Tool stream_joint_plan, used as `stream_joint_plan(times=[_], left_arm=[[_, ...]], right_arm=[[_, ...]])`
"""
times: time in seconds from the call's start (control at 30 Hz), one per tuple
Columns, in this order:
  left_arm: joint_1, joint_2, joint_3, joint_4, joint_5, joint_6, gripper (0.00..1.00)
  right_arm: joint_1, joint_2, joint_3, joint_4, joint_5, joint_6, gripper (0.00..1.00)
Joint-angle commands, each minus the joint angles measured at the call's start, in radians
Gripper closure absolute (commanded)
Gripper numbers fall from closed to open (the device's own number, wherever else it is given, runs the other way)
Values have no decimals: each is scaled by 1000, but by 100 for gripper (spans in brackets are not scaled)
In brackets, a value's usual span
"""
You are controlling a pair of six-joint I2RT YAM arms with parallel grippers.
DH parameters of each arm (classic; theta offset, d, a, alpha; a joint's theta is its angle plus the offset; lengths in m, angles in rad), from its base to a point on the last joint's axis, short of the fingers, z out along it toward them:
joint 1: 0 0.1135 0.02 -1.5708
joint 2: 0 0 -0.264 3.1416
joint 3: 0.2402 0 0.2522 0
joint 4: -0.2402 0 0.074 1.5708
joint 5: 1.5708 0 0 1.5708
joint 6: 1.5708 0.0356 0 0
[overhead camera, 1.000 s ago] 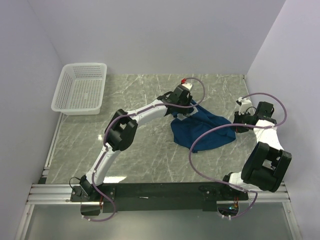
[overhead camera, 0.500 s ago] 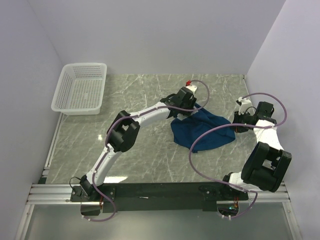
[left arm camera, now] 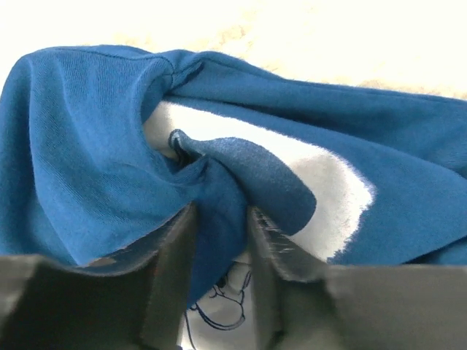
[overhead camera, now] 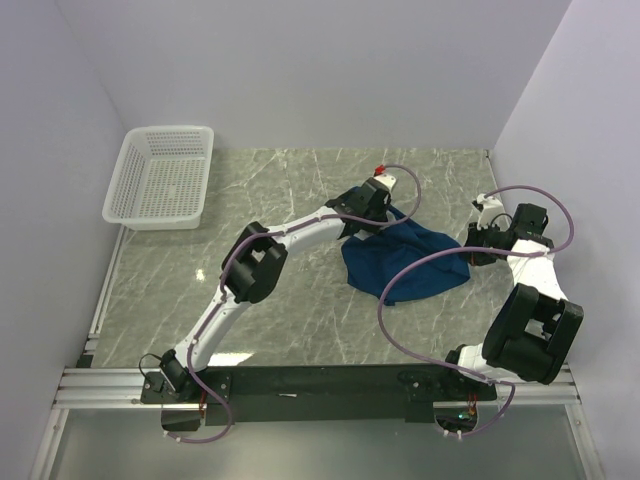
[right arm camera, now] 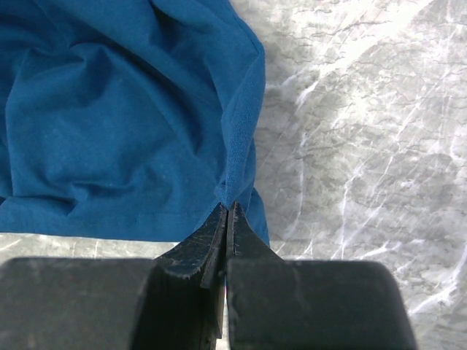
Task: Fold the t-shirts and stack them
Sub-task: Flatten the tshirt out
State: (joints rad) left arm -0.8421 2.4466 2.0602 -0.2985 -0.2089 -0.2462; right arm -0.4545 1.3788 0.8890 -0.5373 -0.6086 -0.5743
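One dark blue t-shirt [overhead camera: 405,262] lies crumpled on the marble table, right of centre. My left gripper [overhead camera: 385,215] is down on its far left edge. In the left wrist view the t-shirt [left arm camera: 73,146] bunches up, with its pale print [left arm camera: 321,189] showing. A blue fold runs between the fingers of the left gripper [left arm camera: 221,211], whose jaws stand apart around it. My right gripper [overhead camera: 472,245] is at the shirt's right edge. In the right wrist view the right gripper [right arm camera: 226,208] is shut, pinching the hem of the t-shirt [right arm camera: 109,109].
A white lattice basket [overhead camera: 160,180] stands at the far left of the table, against the left wall. Bare marble table [overhead camera: 280,300] lies between the arms and in front of the shirt. Walls close in the back and right.
My left arm has moved slightly right and lower over the shirt's far edge, and its jaws have narrowed around the fold. The right arm and the shirt's right side have stayed put.
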Motion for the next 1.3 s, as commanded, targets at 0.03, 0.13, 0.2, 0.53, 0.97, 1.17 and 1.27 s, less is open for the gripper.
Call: stream_joint_plan(times=[0.03,0.13,0.2,0.53,0.97,1.17,1.27], left_arm=[[-3,5,41,16,-33,25,67],[-5,-26,34,33,-37,28,80],[-5,-70,15,44,-34,27,83],[28,-369,-207,153,38,5,95],[165,-906,-662,234,121,-8,100],[236,-1136,-710,193,69,50,100],[242,-1233,-690,179,34,88,100]], right_arm=[[-4,-4,31,-6,-23,-1,100],[-7,-11,34,-12,-23,-4,100],[-7,-14,37,-13,-23,-6,100],[-7,-34,100,-82,-31,-50,100],[-7,-216,208,-251,-71,-182,100],[-7,-339,312,-297,-83,-208,100],[-7,-382,390,-322,-111,-226,100]])
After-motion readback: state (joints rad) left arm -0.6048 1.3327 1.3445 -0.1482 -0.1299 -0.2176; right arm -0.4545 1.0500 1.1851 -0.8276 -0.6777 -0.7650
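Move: A bunched fold of the t-shirt lies between the left hand's open fingertips, about 1 cm below the hand point. From that hand, the shirt corner the right hand already pinches is some 21 cm right and 9 cm back, while the near hem tip lies roughly 19 cm back and 2 cm right. The basket stands about 54 cm left and 12 cm ahead. From the right hand, the fold is some 21 cm left, 9 cm ahead and 5 cm lower. The left fingers close on the fold and pinch it, the hand barely shifting at first, then carry it up about 30 cm and 22 cm left, drawing back 7 cm, while the wrist tips the fingertips up some 20 degrees. Keeping its pinch on the corner, the right hand stays low at first, then rises about 17 cm with increasing speed, its fingers also tipping up. ##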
